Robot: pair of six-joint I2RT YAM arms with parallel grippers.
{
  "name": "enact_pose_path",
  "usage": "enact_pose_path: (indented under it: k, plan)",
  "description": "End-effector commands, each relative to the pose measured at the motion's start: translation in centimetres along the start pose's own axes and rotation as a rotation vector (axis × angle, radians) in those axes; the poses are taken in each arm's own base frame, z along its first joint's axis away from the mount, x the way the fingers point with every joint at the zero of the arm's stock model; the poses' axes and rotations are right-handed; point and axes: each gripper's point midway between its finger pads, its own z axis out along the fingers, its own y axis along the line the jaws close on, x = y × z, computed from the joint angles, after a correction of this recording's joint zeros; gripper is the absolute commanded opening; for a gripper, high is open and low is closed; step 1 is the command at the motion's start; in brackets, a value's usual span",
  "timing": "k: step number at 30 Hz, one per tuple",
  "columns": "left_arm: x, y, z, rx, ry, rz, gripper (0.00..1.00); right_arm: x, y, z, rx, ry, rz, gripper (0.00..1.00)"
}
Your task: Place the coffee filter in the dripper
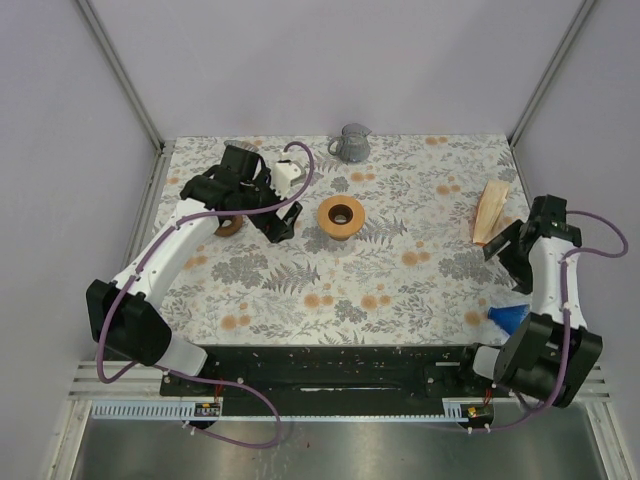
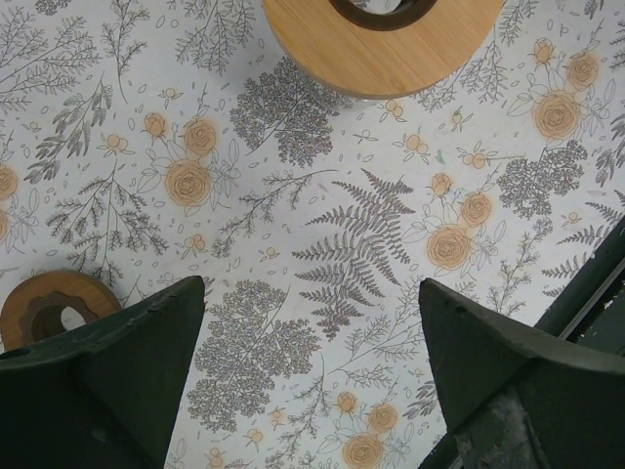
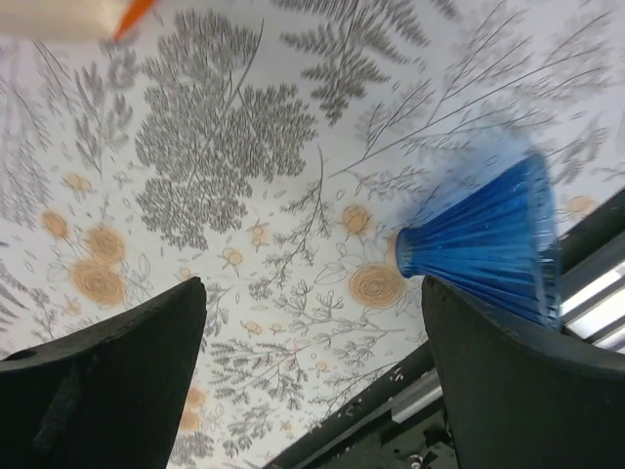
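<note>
The coffee filter (image 1: 490,212) is a folded tan paper lying flat at the table's right side; a pale edge of the filter (image 3: 54,15) shows at the top left of the right wrist view. The dripper (image 1: 510,316) is a blue ribbed cone lying on its side near the front right edge, and the same dripper (image 3: 488,249) sits just beside my right finger. My right gripper (image 1: 507,250) hovers open between filter and dripper, holding nothing (image 3: 312,322). My left gripper (image 1: 285,222) is open and empty over bare tablecloth (image 2: 312,322).
A round wooden ring stand (image 1: 341,216) sits mid-table, also the ring stand (image 2: 381,44) ahead of my left gripper. A smaller wooden disc (image 1: 230,225) lies under the left arm. A grey pitcher (image 1: 352,143) stands at the back. The black front rail (image 3: 391,410) borders the table.
</note>
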Motion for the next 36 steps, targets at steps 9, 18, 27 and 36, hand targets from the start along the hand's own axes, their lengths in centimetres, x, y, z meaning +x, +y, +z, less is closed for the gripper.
enact_pose_path:
  k: [9, 18, 27, 36]
  plan:
    - [-2.3, -0.9, -2.1, 0.023, -0.086, 0.015, 0.94, -3.4, -7.5, -4.2, 0.213, -0.304, 0.385, 0.99]
    - [-2.4, -0.6, -2.6, 0.011, -0.094, 0.008, 0.94, -2.3, -3.1, 1.3, -0.072, -0.054, 0.342, 0.9]
    - [-2.3, 0.0, -2.6, 0.003, -0.092, -0.003, 0.94, -0.2, 0.1, 2.7, -0.263, 0.044, 0.347, 0.6]
    - [-2.4, -0.1, -2.8, 0.003, -0.099, -0.006, 0.94, -0.8, 0.2, 3.7, -0.27, 0.043, 0.309, 0.6]
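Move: The blue cone lies behind the right hand and to its right, about 7 cm back, 6 cm right and 6 cm below the fingertips. The cream paper pack is roughly 17 cm straight ahead of that hand, some 8 cm below. From the left hand the blue cone is about 56 cm to the right, 15 cm back and 17 cm lower. The right hand rises and loops back-right about 7 cm, then sinks forward-left beside the blue cone, fingers half closing. ##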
